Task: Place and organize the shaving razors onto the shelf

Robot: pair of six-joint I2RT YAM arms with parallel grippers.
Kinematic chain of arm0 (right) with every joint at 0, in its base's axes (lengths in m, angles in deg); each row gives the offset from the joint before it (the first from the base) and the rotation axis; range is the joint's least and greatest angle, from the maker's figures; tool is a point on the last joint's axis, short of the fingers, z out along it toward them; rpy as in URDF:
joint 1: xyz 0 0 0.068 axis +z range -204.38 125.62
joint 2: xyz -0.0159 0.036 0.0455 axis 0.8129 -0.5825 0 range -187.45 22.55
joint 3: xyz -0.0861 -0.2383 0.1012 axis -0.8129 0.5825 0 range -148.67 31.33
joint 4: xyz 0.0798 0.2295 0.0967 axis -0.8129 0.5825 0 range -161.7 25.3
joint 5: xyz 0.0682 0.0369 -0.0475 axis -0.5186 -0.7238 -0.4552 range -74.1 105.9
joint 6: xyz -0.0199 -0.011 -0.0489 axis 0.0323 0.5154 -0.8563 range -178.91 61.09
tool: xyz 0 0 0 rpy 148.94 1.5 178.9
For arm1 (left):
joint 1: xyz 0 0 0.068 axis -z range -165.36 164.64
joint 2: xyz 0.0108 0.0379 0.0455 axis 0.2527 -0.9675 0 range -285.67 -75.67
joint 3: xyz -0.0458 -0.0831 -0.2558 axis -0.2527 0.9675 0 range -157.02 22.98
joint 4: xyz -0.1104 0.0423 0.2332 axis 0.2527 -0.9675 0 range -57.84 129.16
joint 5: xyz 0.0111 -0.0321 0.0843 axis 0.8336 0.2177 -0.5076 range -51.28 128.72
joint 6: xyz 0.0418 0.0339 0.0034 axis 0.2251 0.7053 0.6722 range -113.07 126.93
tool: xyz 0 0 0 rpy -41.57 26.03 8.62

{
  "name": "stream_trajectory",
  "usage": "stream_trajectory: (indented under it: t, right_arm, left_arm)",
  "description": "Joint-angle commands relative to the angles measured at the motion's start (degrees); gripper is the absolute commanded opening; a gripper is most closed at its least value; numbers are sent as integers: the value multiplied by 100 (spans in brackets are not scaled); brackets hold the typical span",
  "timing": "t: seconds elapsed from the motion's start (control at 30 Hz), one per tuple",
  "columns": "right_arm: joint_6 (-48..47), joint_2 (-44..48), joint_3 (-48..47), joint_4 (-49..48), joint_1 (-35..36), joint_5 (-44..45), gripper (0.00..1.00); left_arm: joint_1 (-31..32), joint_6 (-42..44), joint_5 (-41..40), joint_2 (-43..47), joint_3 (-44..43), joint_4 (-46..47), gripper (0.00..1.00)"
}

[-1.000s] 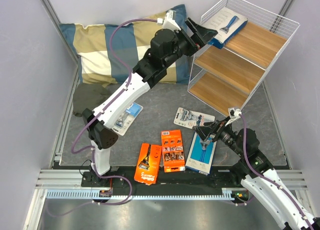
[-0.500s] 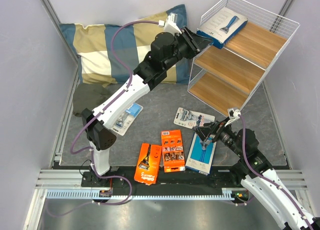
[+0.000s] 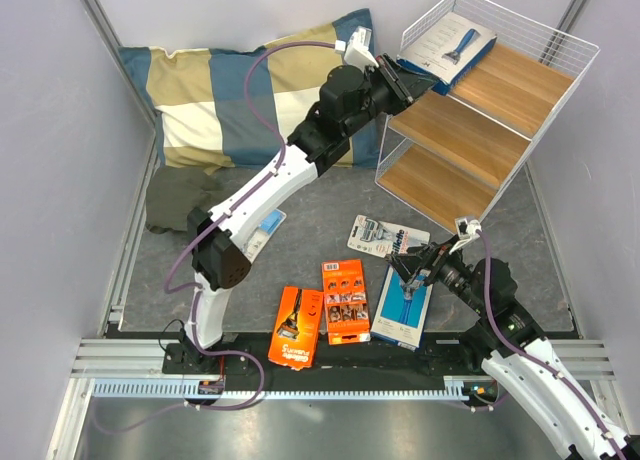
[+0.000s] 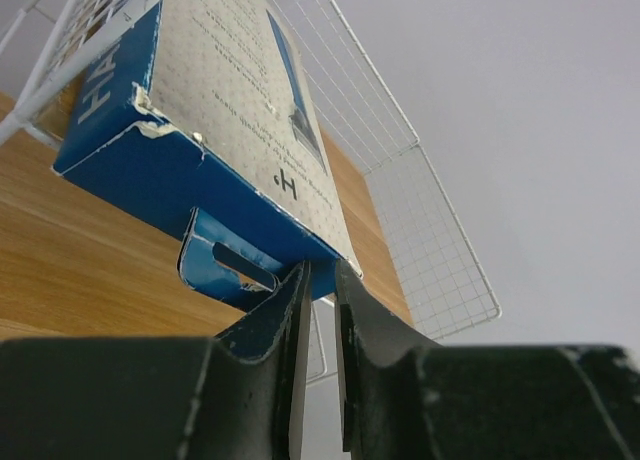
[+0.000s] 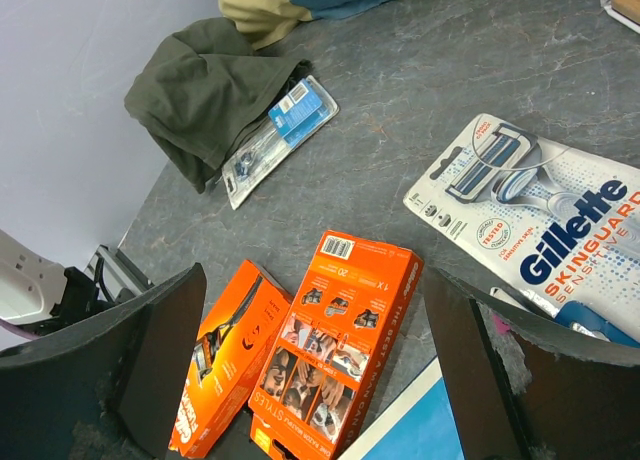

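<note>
One blue razor box (image 3: pixel 450 45) (image 4: pixel 230 100) lies on the top board of the white wire shelf (image 3: pixel 520 90) (image 4: pixel 80 250). My left gripper (image 3: pixel 405 75) (image 4: pixel 320 270) is shut to a thin slit with nothing between the jaws, its tips at the box's near edge beside the hang tab. Low over the table, my right gripper (image 3: pixel 415 270) (image 5: pixel 310 280) stands wide open and empty. Under and around it lie a second blue box (image 3: pixel 402 310) (image 5: pixel 420 430), a Gillette blister pack (image 3: pixel 388 237) (image 5: pixel 540 220) and two orange packs (image 3: pixel 345 300) (image 5: pixel 335 350), (image 3: pixel 297 326) (image 5: pixel 225 355).
A clear blister pack (image 3: pixel 258 230) (image 5: pixel 280 140) lies at the left by a dark green cloth (image 3: pixel 175 195) (image 5: pixel 205 95). A blue-and-tan checked pillow (image 3: pixel 230 90) fills the back left. The shelf's two lower boards are bare. Grey walls close in both sides.
My left gripper has gone from wide open to nearly closed and reached right to the blue box's near edge on the shelf. The right arm has not moved.
</note>
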Motion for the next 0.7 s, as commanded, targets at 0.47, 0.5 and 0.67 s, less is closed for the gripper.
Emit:
stream_trajectory:
  t: [0.47,0.5,0.67]
  right_arm:
    - [-30,104,-32,-37,19,-20,98]
    - [-39,87,-32,-46,19,-20,98]
    - [-57,87,12,-28,19,-29,98]
  left_arm:
    - [16,186,456,226,0,752,35]
    - [17,204,509,453,159,787,37]
    - [16,519,809,1455,1641,1138,56]
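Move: The blue-edged razor box already sits in the left end of the top shelf. Its middle is some 7 cm ahead of my left hand and 4 cm to its right, at about the same height. The top shelf's middle is about 10 cm to this hand's right, level with it fore and aft and 3 cm lower; the middle shelf's middle lies under that, some 18 cm below the hand. From my idle right hand the box is around 28 cm ahead, 6 cm right and 25 cm up. With nearly shut fingertips up against the box's near blue side by the hanging tab, my left hand nudges about 1 cm forward-right into the box, then rises roughly 2 cm. It sinks again as it pulls back some 2.5 cm and slightly left, coming free of the box. The fingers open to about half on the way, and the wrist turns about 5 degrees clockwise. ##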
